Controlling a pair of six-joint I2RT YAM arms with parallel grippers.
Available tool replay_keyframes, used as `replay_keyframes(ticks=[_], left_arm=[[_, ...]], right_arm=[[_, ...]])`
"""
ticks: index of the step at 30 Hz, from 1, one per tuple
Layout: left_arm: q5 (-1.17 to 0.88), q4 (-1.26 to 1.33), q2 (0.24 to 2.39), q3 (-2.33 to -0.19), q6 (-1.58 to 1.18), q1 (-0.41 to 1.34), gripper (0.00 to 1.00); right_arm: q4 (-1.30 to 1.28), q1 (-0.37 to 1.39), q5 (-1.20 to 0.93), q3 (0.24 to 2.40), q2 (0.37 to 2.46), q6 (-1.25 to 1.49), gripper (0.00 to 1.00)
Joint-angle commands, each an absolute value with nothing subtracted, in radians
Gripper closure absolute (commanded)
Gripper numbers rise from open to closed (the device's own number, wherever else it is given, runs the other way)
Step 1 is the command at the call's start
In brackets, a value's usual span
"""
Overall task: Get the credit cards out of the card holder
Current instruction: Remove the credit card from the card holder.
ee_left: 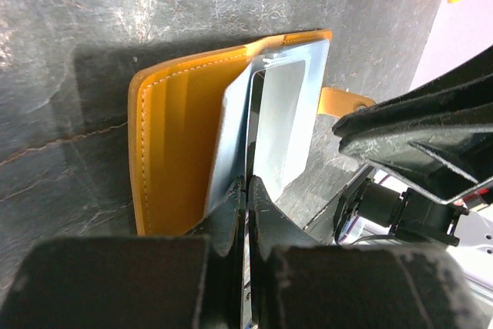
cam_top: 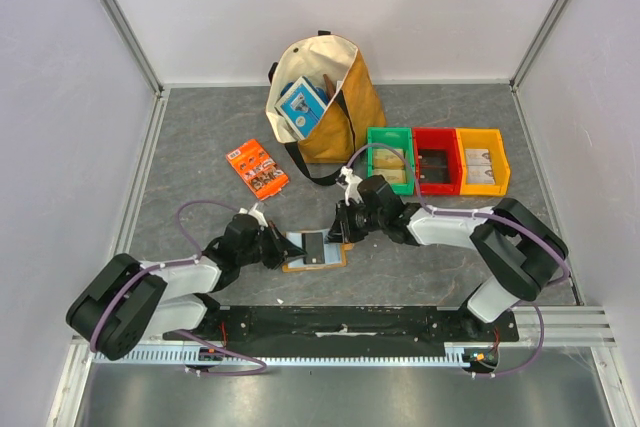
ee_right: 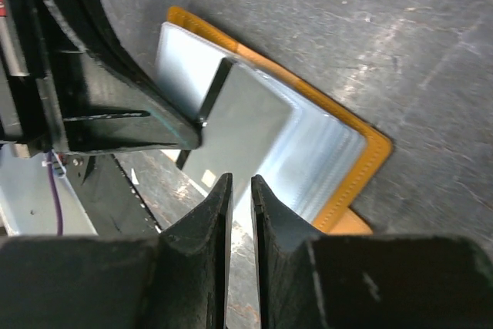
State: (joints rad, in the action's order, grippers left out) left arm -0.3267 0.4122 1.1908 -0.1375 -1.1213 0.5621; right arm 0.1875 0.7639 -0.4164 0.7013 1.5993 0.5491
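Observation:
The orange-tan card holder lies open on the grey table, pale blue-grey pockets up; it also shows in the left wrist view and the right wrist view. A dark card sticks partly out of a pocket, edge-on in the left wrist view and grey and glossy in the right wrist view. My left gripper is shut on this card's end. My right gripper has its jaws nearly together over the holder's right part, with nothing seen between them. No other card shows.
A tan tote bag holding a blue-and-white box stands behind. An orange printed packet lies at the left. Green, red and yellow bins sit at the right. Walls enclose the table.

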Motion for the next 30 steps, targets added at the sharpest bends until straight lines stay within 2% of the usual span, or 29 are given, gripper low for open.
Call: replay_keyframes(ticks=[1, 11, 18, 23, 30], left_arm=[[-0.328, 0.463, 1.229, -0.143, -1.157, 0.561, 0.98], [-0.327, 0.491, 1.235, -0.130, -1.180, 0.568, 0.98], [-0.328, 0.495, 1.229, -0.110, -1.195, 0.571, 0.98], [-0.311, 0.474, 1.201, -0.097, -1.206, 0.568, 0.97], [-0.291, 0.419, 1.172, -0.098, -1.198, 0.568, 0.96]], right_arm=[[0.281, 0.776, -0.469, 0.696, 1.623, 0.594, 0.78], [0.272, 0.776, -0.451, 0.672, 1.704, 0.611, 0.80], [0.209, 0.765, -0.401, 0.649, 1.730, 0.595, 0.87], [0.111, 0.762, -0.328, 0.664, 1.730, 0.565, 0.99], [0.002, 0.762, -0.258, 0.703, 1.756, 0.509, 1.00]])
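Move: For the right hand, the clear sleeve's right edge lies about 3 cm below and 1 cm to the left, level fore and aft. The credit card is some 3 cm left and 3 cm down. The green bin stands about 18 cm ahead and 12 cm right. The left fingers are already shut at the card's left edge; its middle is about 3 cm to their right, 1 cm ahead and 1 cm down. The orange packet is some 19 cm ahead and 10 cm left of them. Lower the right gripper about 2.5 cm onto the open card holder, after a slight shift left, and shut its slightly open fingers to pinch the clear sleeve near its right edge. Keep the left gripper almost in place, shut at the card's left edge, letting it rise only about half a centimetre. ##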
